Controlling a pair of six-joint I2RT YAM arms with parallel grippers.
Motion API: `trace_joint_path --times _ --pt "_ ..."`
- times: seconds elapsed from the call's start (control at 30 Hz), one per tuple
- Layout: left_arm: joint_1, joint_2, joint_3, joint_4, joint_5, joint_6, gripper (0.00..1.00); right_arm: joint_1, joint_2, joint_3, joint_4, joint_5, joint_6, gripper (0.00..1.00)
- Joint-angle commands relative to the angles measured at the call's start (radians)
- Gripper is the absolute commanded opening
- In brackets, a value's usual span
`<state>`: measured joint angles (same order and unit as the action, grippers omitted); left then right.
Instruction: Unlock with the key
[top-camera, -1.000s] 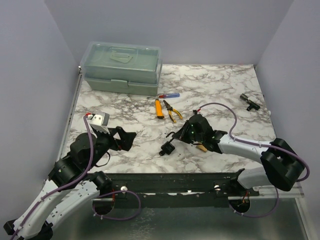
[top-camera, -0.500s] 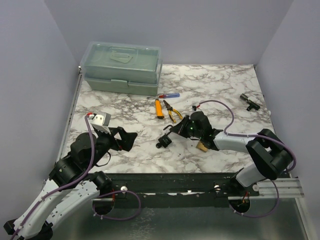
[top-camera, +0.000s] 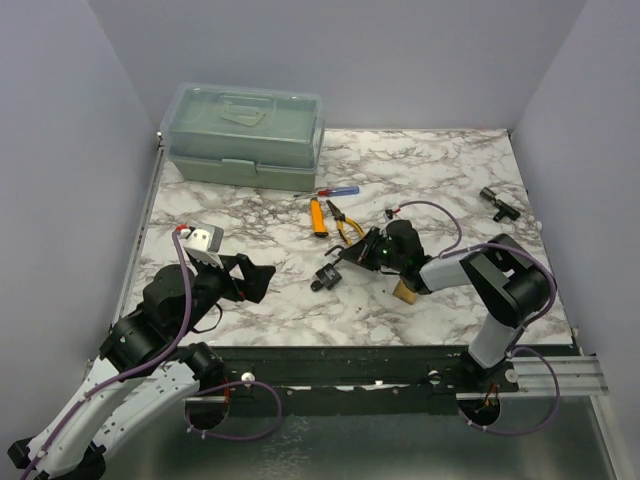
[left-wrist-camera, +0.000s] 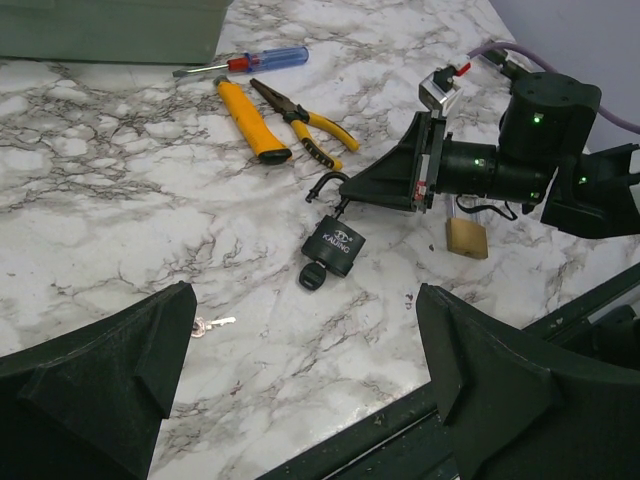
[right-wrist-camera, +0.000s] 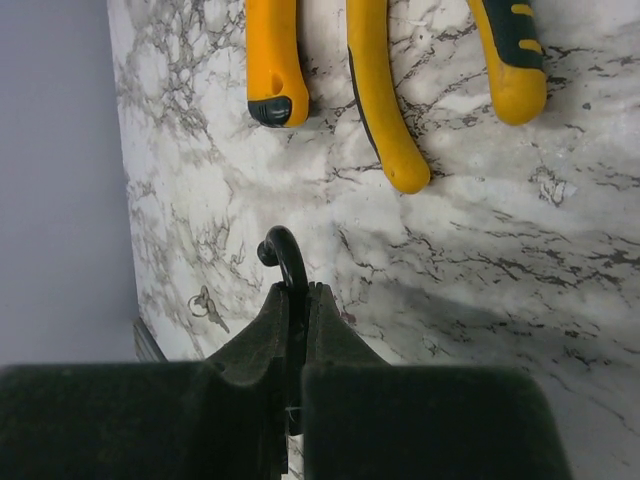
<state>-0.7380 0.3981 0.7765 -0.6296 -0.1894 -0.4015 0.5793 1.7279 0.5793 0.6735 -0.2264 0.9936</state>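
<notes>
A black padlock (top-camera: 327, 277) (left-wrist-camera: 335, 247) lies on the marble table, with a black-headed key (left-wrist-camera: 313, 277) stuck in its underside. My right gripper (top-camera: 348, 262) (right-wrist-camera: 298, 290) is shut on the lock's shackle (right-wrist-camera: 283, 252), whose curved end pokes out past the fingertips. My left gripper (top-camera: 255, 280) (left-wrist-camera: 305, 295) hovers open to the left of the lock, holding nothing. A small silver key on a ring (left-wrist-camera: 205, 324) (right-wrist-camera: 205, 305) lies loose near the left finger.
A brass padlock (left-wrist-camera: 467, 238) sits beside the right wrist. Behind the lock lie a yellow knife (top-camera: 317, 217), pliers (top-camera: 345, 222) and a screwdriver (top-camera: 338, 191). A green toolbox (top-camera: 243, 135) stands at the back left, and a small black part (top-camera: 497, 203) at the far right.
My right gripper has drawn the black padlock a little left and away from the front edge, while its arm folded back. The left arm has held still.
</notes>
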Motion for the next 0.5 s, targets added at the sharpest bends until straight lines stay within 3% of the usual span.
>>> trace_joint_path --times 0.0,0.17,0.47 --pt "-0.001 0.004 -0.011 0.017 0.022 0.016 0.99 -0.018 0.064 0.052 0.055 -0.033 -0.014 0.00" --pt "0.000 0.005 -0.011 0.017 0.024 0.018 0.99 -0.028 0.116 0.116 -0.004 -0.044 -0.020 0.04" --pt "0.000 0.003 -0.013 0.018 0.025 0.020 0.99 -0.038 0.076 0.179 -0.143 -0.032 -0.083 0.48"
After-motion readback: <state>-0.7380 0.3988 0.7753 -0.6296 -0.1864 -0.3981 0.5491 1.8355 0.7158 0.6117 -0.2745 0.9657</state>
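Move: The right hand still pinches the black padlock by its open shackle; the padlock's body, with the key in it, hangs about 4 cm to the hand's left, 3 cm back and 3 cm below. The pliers' middle is some 9 cm straight ahead and 4 cm down, with the orange knife 6 cm to the left of the pliers. The loose key lies roughly 15 cm left and 6 cm back from the right hand. From the idle left hand, the black padlock is about 11 cm ahead, 12 cm right and 24 cm below. The right hand carries the black padlock forward about 3 cm and slightly left, low over the marble towards the near ends of the pliers' handles, its wrist held steady. During the last part of this slide its shut fingers part to a bit under half open, ending the pinch on the shackle, which stays close beside one finger. ##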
